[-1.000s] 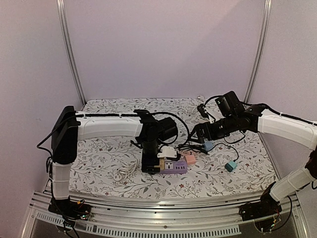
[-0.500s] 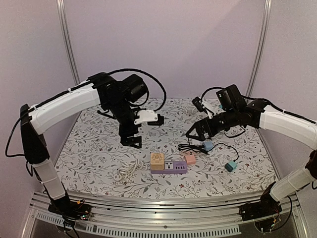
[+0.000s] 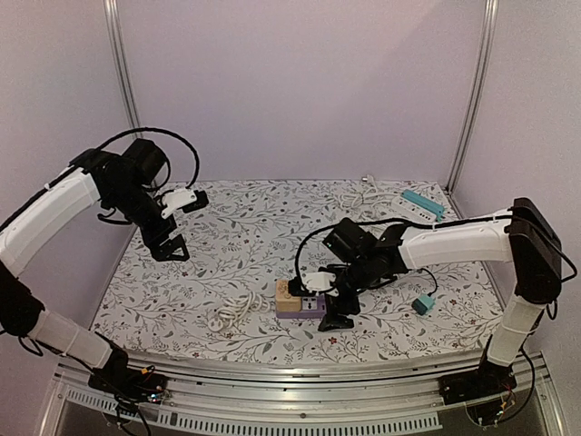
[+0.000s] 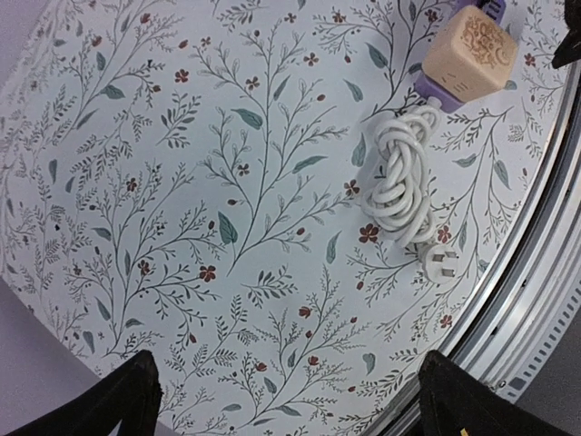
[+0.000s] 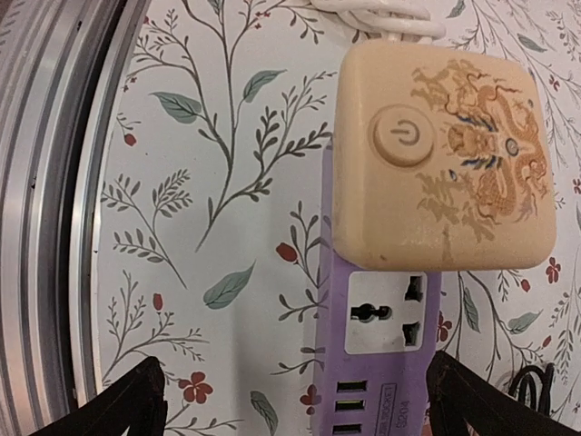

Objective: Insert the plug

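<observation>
A purple power strip (image 3: 313,310) with a beige block (image 3: 288,295) on its left end lies at the table's front middle. Its white coiled cable (image 3: 236,311) ends in a loose white plug (image 3: 215,322). My right gripper (image 3: 324,300) is open and empty, hovering right over the strip. The right wrist view shows the beige block (image 5: 443,154), an empty socket (image 5: 386,313) and USB ports between the open gripper (image 5: 300,409). My left gripper (image 3: 179,222) is open and empty, raised at the far left. Its wrist view (image 4: 290,400) looks down on the coil (image 4: 399,177) and plug (image 4: 436,265).
A teal adapter (image 3: 423,303) with a black cord lies right of the strip. A teal power strip (image 3: 422,204) and a white cable (image 3: 363,193) lie at the back right. The metal front rail (image 3: 300,381) runs close in front of the strip.
My left arm has lifted off the strip and swung to the far left, empty. My right arm has come from the back right down over the strip.
</observation>
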Robot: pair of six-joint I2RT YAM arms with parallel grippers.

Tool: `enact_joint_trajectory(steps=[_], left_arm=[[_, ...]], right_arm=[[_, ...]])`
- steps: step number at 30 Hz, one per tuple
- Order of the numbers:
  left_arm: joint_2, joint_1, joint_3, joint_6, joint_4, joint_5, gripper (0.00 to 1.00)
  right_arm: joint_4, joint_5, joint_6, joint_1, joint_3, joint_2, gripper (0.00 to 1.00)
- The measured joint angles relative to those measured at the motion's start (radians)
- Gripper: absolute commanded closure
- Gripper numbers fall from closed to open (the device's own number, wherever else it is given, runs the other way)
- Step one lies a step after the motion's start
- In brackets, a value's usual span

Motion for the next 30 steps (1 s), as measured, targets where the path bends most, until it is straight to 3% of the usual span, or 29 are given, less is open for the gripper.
enact_joint_trajectory(steps=[5,8,10,13,15,24,30], left_arm=[[-0.084,0.089,-0.090,-0.035,0.048,0.032,0.01],[-0.113,0.118,-0.148,-0.056,0.077,0.047,0.02],[-0.122,0.130,-0.174,-0.065,0.085,0.055,0.02],[-0.128,0.140,-0.195,-0.077,0.093,0.060,0.02],[-0.128,0.143,-0.196,-0.082,0.102,0.060,0.02],[-0.124,0.148,-0.177,-0.092,0.113,0.060,0.02],[-0.105,0.150,-0.154,-0.096,0.114,0.059,0.03]], right_arm=[[-0.010,0.076,-0.054,-0.014,0.050,0.115,0.01],[-0.013,0.092,-0.060,-0.024,0.066,0.156,0.07],[-0.018,0.099,-0.056,-0.033,0.076,0.172,0.17],[-0.025,0.108,-0.039,-0.043,0.101,0.194,0.52],[-0.029,0.111,-0.026,-0.050,0.123,0.209,0.61],[-0.029,0.153,0.104,-0.098,0.281,0.314,0.63],[-0.071,0.280,0.212,-0.116,0.671,0.560,0.58]])
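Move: The purple power strip lies just beneath the open right gripper: its middle is about 4 cm ahead, 5 cm to the left and some 6 cm below. The beige adapter sits on its left end, about 9 cm left of the gripper and 5 cm ahead; the white cord bundle lies some 21 cm left and 3 cm ahead. From the left gripper the strip's middle is roughly 29 cm to the right, 4 cm back and 20 cm below. Lower the right gripper about 5 cm while easing forward, so the fingers straddle the strip's right end, and close them on its near and far sides. Then, keeping the hand low, sweep the strip away from the base, about 14 cm forward and some 6 cm left, speeding up and turning the wrist roughly 20 degrees clockwise. Let the empty, open left gripper back off a few centimetres left. ##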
